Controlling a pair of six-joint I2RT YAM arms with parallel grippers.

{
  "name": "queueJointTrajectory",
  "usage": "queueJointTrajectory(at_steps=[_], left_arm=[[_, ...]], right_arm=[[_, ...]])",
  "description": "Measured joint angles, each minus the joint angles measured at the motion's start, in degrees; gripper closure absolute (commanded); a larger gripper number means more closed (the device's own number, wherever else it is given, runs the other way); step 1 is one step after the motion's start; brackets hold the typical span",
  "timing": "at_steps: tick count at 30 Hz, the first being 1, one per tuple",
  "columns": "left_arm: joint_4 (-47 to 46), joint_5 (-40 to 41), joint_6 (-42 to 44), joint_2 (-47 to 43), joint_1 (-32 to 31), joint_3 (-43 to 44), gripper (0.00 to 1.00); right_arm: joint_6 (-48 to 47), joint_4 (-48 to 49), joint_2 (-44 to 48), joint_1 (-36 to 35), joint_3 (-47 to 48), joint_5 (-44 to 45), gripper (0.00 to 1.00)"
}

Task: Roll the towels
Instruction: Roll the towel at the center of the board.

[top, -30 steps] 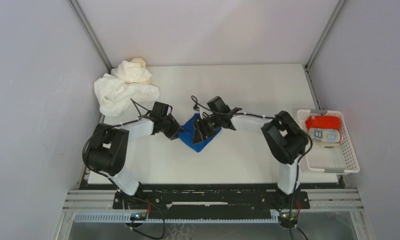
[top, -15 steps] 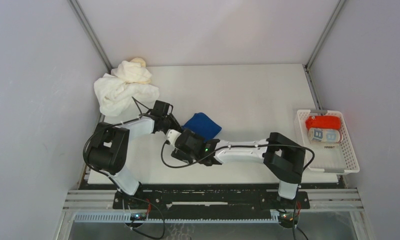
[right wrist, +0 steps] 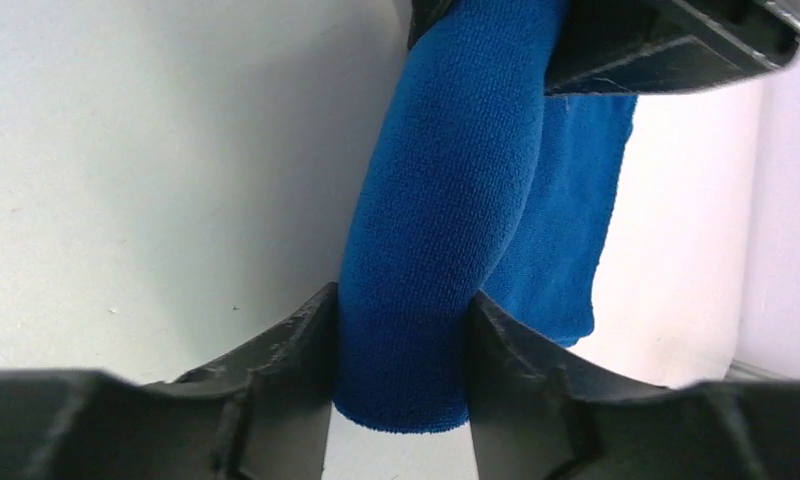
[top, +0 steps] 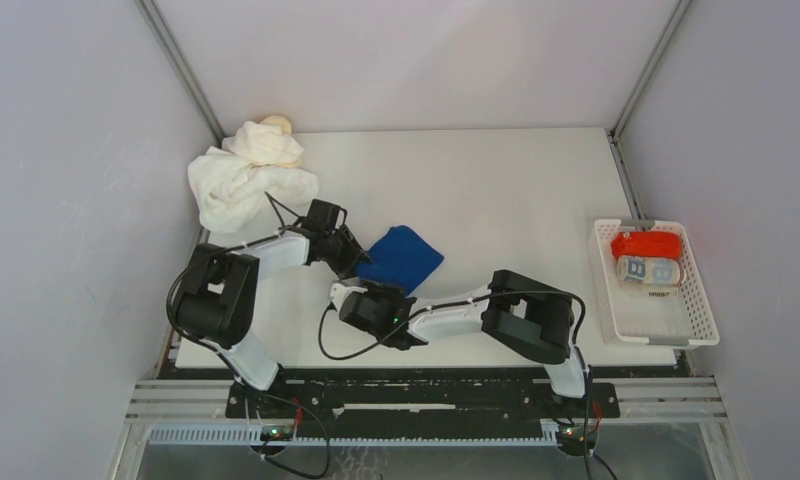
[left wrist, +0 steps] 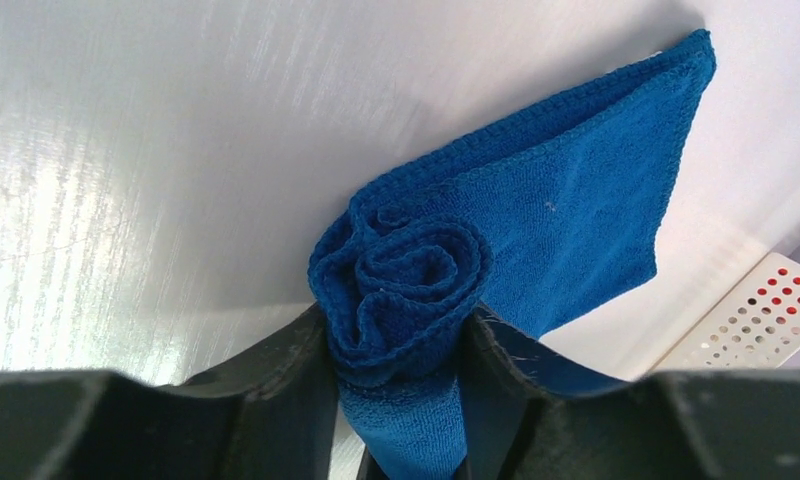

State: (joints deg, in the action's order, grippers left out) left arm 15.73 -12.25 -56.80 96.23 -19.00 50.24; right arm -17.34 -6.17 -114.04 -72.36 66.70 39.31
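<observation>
A royal blue towel (top: pixel 404 256) lies mid-table, partly rolled. The roll's spiral end (left wrist: pixel 404 285) sits between the jaws of my left gripper (left wrist: pixel 396 320), which is shut on it. The unrolled flap (left wrist: pixel 596 190) spreads away to the right. My right gripper (right wrist: pixel 401 300) is shut on the other end of the roll (right wrist: pixel 436 200), both fingers pressing its sides. In the top view, the left gripper (top: pixel 356 266) is at the towel's left corner. The right gripper (top: pixel 356 297) is just in front of it. White and cream towels (top: pixel 248 175) are heaped at the back left.
A white slatted basket (top: pixel 704 305) stands at the right table edge, holding a red rolled towel (top: pixel 648 243) and a light-blue patterned one (top: pixel 648 270). Its corner (left wrist: pixel 756 320) shows in the left wrist view. The right arm stretches low across the near table.
The right arm turned its gripper sharply at the towel's near side, and its jaws closed on the roll's near end. The left gripper kept its hold, nearly still.
</observation>
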Motion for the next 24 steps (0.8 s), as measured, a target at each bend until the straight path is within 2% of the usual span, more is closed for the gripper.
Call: queueJointTrajectory(at_steps=[5,8,11,15,17,24], left_arm=[[1.49,0.28,0.39,-1.81,-0.22,0.0,0.27],[2.97,1.36,0.35,-5.51,0.15,-0.81,0.2],[2.34,1.62,-0.39,-12.81,2.12,-3.8,0.14],[1.55,2.45,-1.16,-21.9,5.16,-7.15,0.12],[0.85,2.4,-1.16,-23.63,5.42,-7.82,0.11],[-3.65,-0.76,-1.95,-21.75,4.7,-11.1,0.1]], right_arm=[[2.12,-1.51,1.36,2.97,-0.15,-7.13,0.67],[4.37,-2.43,4.55,7.39,-1.27,-17.81,0.7],[7.72,-2.4,7.87,14.75,-2.86,-32.92,0.7],[13.9,-0.39,8.7,24.9,-4.35,-54.36,0.7],[17.77,1.29,7.54,29.18,-4.57,-64.54,0.71],[35.85,16.09,-3.61,38.21,-4.68,-92.87,0.7]])
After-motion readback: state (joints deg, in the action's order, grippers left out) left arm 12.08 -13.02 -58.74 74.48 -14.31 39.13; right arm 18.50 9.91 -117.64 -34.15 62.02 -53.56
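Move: The blue towel's partly wound roll is already between both hands. Its middle lies about 2 cm back and 2 cm right of the left hand, and about 3 cm ahead and 2 cm left of the right hand, at fingertip height. The flat tail still to be wound in is centred some 6 cm ahead and 4 cm right of the right hand. The pile of white towels sits roughly 16 cm ahead and 21 cm left of the left hand. Squeeze the right fingers shut on the near end of the blue roll and twist that wrist about 90 degrees, from pointing forward round to pointing left, rolling it over towards the flat tail while easing about 2 cm forward and slightly right. Open the left gripper wide, release the far end and lift about 8 cm, drifting 4 cm left, then start back down. ##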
